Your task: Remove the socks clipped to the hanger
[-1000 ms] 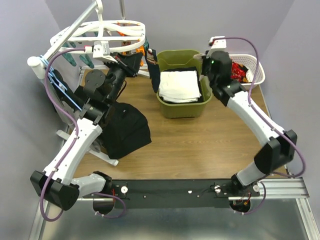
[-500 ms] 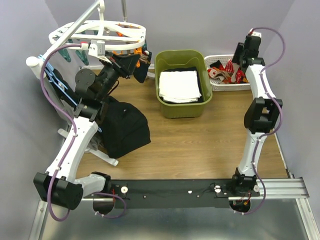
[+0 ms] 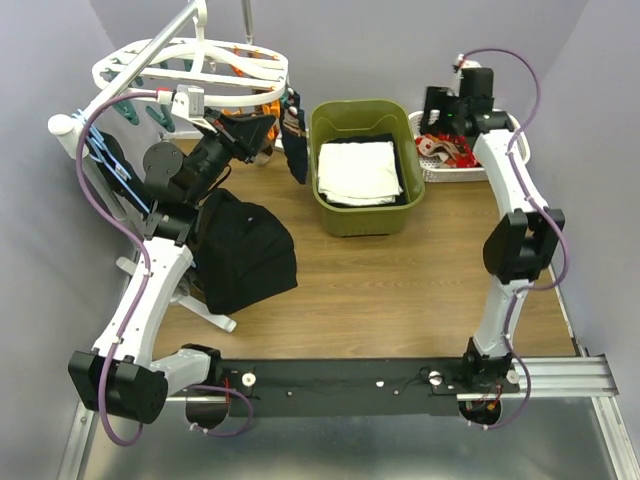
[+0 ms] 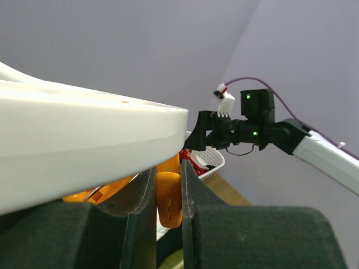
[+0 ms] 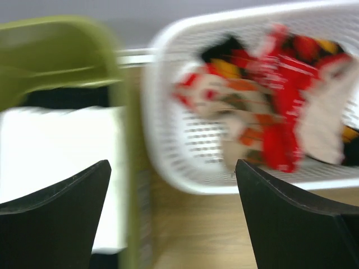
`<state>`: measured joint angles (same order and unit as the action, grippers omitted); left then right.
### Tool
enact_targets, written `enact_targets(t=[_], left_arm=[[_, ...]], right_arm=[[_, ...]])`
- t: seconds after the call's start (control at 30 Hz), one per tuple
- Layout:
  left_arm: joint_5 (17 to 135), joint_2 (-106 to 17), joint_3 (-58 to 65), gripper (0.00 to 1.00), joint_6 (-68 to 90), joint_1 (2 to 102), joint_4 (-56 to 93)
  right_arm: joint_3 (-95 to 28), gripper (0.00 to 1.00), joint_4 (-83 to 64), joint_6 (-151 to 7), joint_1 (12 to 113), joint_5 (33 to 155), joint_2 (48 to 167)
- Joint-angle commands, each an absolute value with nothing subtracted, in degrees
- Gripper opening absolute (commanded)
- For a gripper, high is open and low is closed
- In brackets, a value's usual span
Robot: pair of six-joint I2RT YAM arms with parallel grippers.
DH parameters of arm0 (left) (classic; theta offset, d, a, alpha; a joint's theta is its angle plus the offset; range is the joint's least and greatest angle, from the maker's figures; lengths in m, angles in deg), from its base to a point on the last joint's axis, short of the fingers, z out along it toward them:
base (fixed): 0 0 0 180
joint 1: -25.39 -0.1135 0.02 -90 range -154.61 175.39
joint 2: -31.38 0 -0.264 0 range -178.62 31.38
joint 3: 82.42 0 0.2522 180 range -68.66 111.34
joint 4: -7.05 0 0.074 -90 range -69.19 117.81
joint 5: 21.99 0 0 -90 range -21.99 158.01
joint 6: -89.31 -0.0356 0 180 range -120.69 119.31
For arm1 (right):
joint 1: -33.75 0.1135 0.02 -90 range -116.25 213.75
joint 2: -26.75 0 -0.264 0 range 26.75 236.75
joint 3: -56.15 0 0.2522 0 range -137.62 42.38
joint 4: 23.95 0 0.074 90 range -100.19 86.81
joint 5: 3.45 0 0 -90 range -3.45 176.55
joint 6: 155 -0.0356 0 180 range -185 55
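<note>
The white oval hanger [image 3: 190, 55] hangs at the back left, and its rim [image 4: 84, 129] fills the left wrist view. My left gripper [image 3: 262, 128] reaches under that rim and is shut on an orange clip [image 4: 168, 199], pinched between both fingers [image 4: 193, 190]. A dark sock with orange pattern [image 3: 296, 132] dangles from the hanger beside the gripper. My right gripper [image 3: 437, 108] hovers open and empty at the left end of the white mesh basket [image 3: 500, 170]. The basket holds several red, black and beige socks [image 5: 269, 101].
A green bin [image 3: 362, 115] with a folded white cloth [image 3: 358, 172] stands between the hanger and the basket. A large black garment [image 3: 245, 255] lies on the wooden table by the left arm. The hanger's stand and rail [image 3: 95, 150] run along the left side.
My right arm swung from the green bin to the basket and back toward its left end, and its jaws went from shut to wide open. The left gripper stayed shut on the clip.
</note>
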<state>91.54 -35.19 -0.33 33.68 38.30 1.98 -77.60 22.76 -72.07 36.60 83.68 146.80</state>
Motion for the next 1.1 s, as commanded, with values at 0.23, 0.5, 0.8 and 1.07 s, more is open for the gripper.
enact_targets(t=[0.23, 0.5, 0.8, 1.07], left_arm=[[105.54, -33.4, -1.52, 0.0, 37.28, 38.4, 8.59], [105.71, -32.96, -1.25, 0.0, 38.33, 38.31, 8.42], [106.15, -32.34, -0.99, 0.0, 38.6, 38.23, 8.68], [106.24, -31.55, -0.9, 0.0, 37.98, 37.96, 9.83]], right_arm=[[-52.64, 1.0, -3.49, -68.51, 58.43, 111.66, 126.69], [-46.12, 1.0, -15.98, -69.23, 67.31, 117.85, 125.09], [-49.45, 0.91, -20.73, -71.15, 69.43, 111.87, 130.02], [-55.34, 0.63, -21.44, -71.77, 69.78, 108.35, 136.17]])
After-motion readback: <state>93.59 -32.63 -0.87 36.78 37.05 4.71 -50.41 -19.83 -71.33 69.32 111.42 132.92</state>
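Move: The dark sock hanging from the hanger's near right rim is about 41 cm to my right hand's left, some 15 cm back and 12 cm above it. The white basket with the removed socks lies about 18 cm below this hand and 5 cm to its right; the green bin's middle is 19 cm to its left, 4 cm back and 13 cm below. From my left hand the dark sock hangs about 6 cm to the right, 1 cm ahead and 11 cm lower. I sweep my empty right hand fast away from the white basket, over the green bin to the dark sock: nearly 40 cm left and up to 20 cm back, rising about 8 cm, then easing a few cm forward at the end. Its fingers swing some 60 degrees counter-clockwise, tip up, and begin to close near the sock's lower end. My left hand keeps its pinch at the hanger's rim by the orange clip. ##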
